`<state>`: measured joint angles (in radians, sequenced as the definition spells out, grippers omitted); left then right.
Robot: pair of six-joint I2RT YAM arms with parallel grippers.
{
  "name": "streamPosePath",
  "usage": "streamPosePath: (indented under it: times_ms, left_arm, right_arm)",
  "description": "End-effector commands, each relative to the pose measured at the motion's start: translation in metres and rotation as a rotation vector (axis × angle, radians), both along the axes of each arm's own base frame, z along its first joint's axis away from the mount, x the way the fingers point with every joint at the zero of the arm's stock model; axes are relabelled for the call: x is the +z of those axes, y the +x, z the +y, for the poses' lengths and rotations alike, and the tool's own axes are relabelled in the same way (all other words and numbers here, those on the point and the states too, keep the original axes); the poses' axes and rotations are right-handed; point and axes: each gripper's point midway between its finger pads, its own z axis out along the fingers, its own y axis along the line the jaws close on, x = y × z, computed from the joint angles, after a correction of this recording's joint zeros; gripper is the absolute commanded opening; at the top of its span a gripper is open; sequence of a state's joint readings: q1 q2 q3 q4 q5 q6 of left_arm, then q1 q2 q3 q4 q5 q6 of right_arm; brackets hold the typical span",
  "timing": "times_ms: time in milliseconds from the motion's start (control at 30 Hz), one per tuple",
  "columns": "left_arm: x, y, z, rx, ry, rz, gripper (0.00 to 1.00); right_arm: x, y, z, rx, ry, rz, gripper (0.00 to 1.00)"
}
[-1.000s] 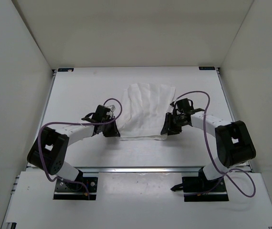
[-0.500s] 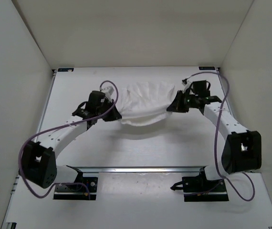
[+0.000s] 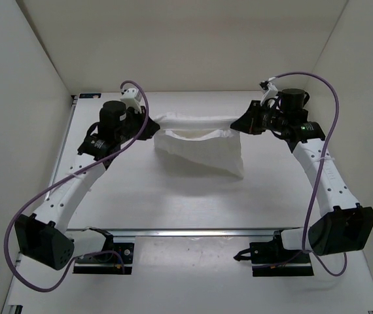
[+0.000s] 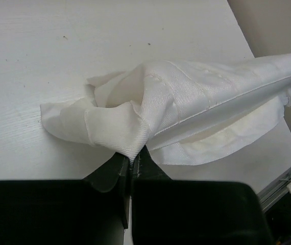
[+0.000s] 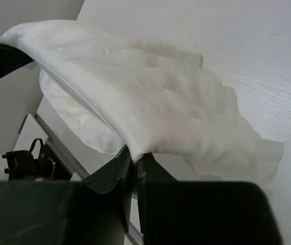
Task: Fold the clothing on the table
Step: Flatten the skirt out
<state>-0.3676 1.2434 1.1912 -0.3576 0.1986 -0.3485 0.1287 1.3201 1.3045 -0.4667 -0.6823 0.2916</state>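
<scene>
The clothing (image 3: 203,147), a thin white fabric piece, is stretched between both grippers above the far half of the table (image 3: 173,196). Its upper edge runs taut from side to side and the rest hangs down toward the front. My left gripper (image 3: 152,125) is shut on its left end, seen in the left wrist view as a pinched corner of the clothing (image 4: 130,138) between the jaws of the left gripper (image 4: 131,159). My right gripper (image 3: 239,124) is shut on the right end; in the right wrist view the clothing (image 5: 135,102) bunches at the right gripper (image 5: 134,155).
White walls enclose the table on the left, right and far sides. A metal rail (image 3: 193,231) runs along the near edge, with both arm bases (image 3: 105,252) on its near side. Purple cables loop over each arm.
Both grippers have lifted the clothing off the table and carried it toward the far side, moving apart. The right gripper closed on the fabric; the cloth went from lying flat to hanging stretched.
</scene>
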Motion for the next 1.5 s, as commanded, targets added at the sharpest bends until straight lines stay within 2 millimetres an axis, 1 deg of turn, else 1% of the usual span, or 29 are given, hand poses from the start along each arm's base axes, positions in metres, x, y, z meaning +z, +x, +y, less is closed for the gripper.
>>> streamPosePath:
  times_ms: [0,100,167,233,367,433,500,567,600,633,667,700,733,767,833,867,900,967,1000,1033,1067,1100,1133,1167,1233,1333,1367,1433,1467]
  left_arm:
    - [0.038,-0.013,0.027,0.079,0.055,-0.128,0.00]
    - [0.103,-0.012,0.039,0.148,0.021,-0.311,0.00]
    - [0.130,-0.006,0.048,0.174,-0.035,-0.366,0.00]
    - [0.137,0.001,0.051,0.183,-0.050,-0.408,0.00]
    - [0.105,0.010,0.046,0.177,-0.070,-0.352,0.00]
    - [0.066,0.015,0.042,0.171,-0.068,-0.249,0.00]
    - [0.020,0.017,0.041,0.171,-0.015,-0.133,0.00]
    - [0.010,0.026,0.037,0.157,0.003,-0.089,0.00]
    - [0.024,0.039,0.038,0.170,0.008,-0.105,0.00]
    - [0.011,0.053,0.041,0.192,0.033,-0.054,0.00]
    - [0.027,0.070,0.039,0.181,0.019,-0.061,0.00]
    - [0.063,0.081,0.037,0.181,-0.010,-0.120,0.00]
    - [0.063,0.097,0.034,0.169,-0.024,-0.099,0.00]
    - [0.098,0.110,0.028,0.155,-0.056,-0.156,0.00]
    - [0.176,0.116,0.025,0.164,-0.084,-0.298,0.00]
    - [0.187,0.112,0.015,0.148,-0.084,-0.319,0.00]
    - [0.203,0.109,0.017,0.163,-0.071,-0.367,0.00]
    - [0.204,0.095,0.019,0.172,-0.072,-0.387,0.00]
    - [0.184,0.091,0.024,0.167,-0.062,-0.352,0.00]
    - [0.142,0.096,0.026,0.171,-0.048,-0.260,0.00]
    - [0.136,0.087,0.030,0.153,-0.055,-0.248,0.00]
    - [0.102,0.075,0.028,0.126,-0.041,-0.172,0.00]
    - [0.072,0.068,0.027,0.119,-0.018,-0.115,0.00]
    - [0.075,0.050,0.021,0.082,-0.004,-0.134,0.00]
    - [0.055,0.028,0.015,0.060,0.054,-0.116,0.00]
    - [0.079,0.027,0.023,0.097,0.072,-0.173,0.00]
    - [0.081,0.042,0.037,0.148,0.055,-0.168,0.00]
    - [0.103,0.077,0.055,0.203,0.003,-0.194,0.00]
    - [0.130,0.086,0.055,0.214,-0.031,-0.243,0.00]
  right_arm:
    - [0.046,-0.003,-0.026,-0.085,-0.032,-0.140,0.00]
    - [0.108,-0.003,-0.032,-0.131,-0.021,-0.296,0.00]
    - [0.125,-0.001,-0.036,-0.109,0.007,-0.316,0.00]
    - [0.124,0.006,-0.031,-0.099,0.015,-0.305,0.00]
    - [0.092,0.017,-0.024,-0.105,0.009,-0.245,0.00]
    - [0.050,0.022,-0.027,-0.119,0.009,-0.130,0.00]
    - [0.030,0.023,-0.030,-0.120,-0.001,-0.080,0.00]
    - [0.027,0.028,-0.033,-0.125,-0.011,-0.072,0.01]
    - [0.042,0.034,-0.036,-0.136,-0.022,-0.117,0.00]
    - [0.056,0.045,-0.042,-0.166,-0.049,-0.165,0.00]
    - [0.056,0.054,-0.043,-0.178,-0.061,-0.164,0.00]
    - [0.087,0.062,-0.052,-0.198,-0.059,-0.230,0.00]
    - [0.107,0.075,-0.057,-0.205,-0.045,-0.260,0.00]
    - [0.108,0.086,-0.057,-0.205,-0.031,-0.239,0.00]
    - [0.167,0.087,-0.055,-0.187,-0.017,-0.365,0.00]
    - [0.187,0.091,-0.060,-0.209,-0.040,-0.427,0.01]
    - [0.190,0.090,-0.056,-0.219,-0.052,-0.428,0.00]
    - [0.181,0.088,-0.058,-0.240,-0.087,-0.419,0.00]
    - [0.180,0.085,-0.063,-0.243,-0.084,-0.422,0.00]
    - [0.147,0.087,-0.065,-0.231,-0.075,-0.337,0.00]
    - [0.115,0.080,-0.061,-0.207,-0.065,-0.256,0.00]
    - [0.116,0.072,-0.070,-0.220,-0.061,-0.267,0.00]
    - [0.086,0.068,-0.070,-0.221,-0.071,-0.195,0.00]
    - [0.071,0.062,-0.071,-0.227,-0.088,-0.169,0.00]
    - [0.076,0.051,-0.075,-0.243,-0.104,-0.187,0.00]
    - [0.114,0.064,-0.094,-0.303,-0.107,-0.268,0.00]
    - [0.138,0.066,-0.101,-0.310,-0.099,-0.323,0.00]
    - [0.148,0.090,-0.112,-0.330,-0.070,-0.330,0.00]
    - [0.170,0.091,-0.110,-0.309,-0.053,-0.379,0.00]
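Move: Both hands already hold the skirt's upper corners in the air, roughly 25 cm apart. From the left hand the skirt's middle lies about 12 cm to the right, 2 cm back and 12 cm below; from the right hand it is about 12 cm to the left, 2 cm back and equally low. The loose lower hem hangs another 11 cm beneath that middle and some 3 cm nearer the bases. Still pinching the skirt, both hands flick up some 12 cm and down twice, second time out and back. ##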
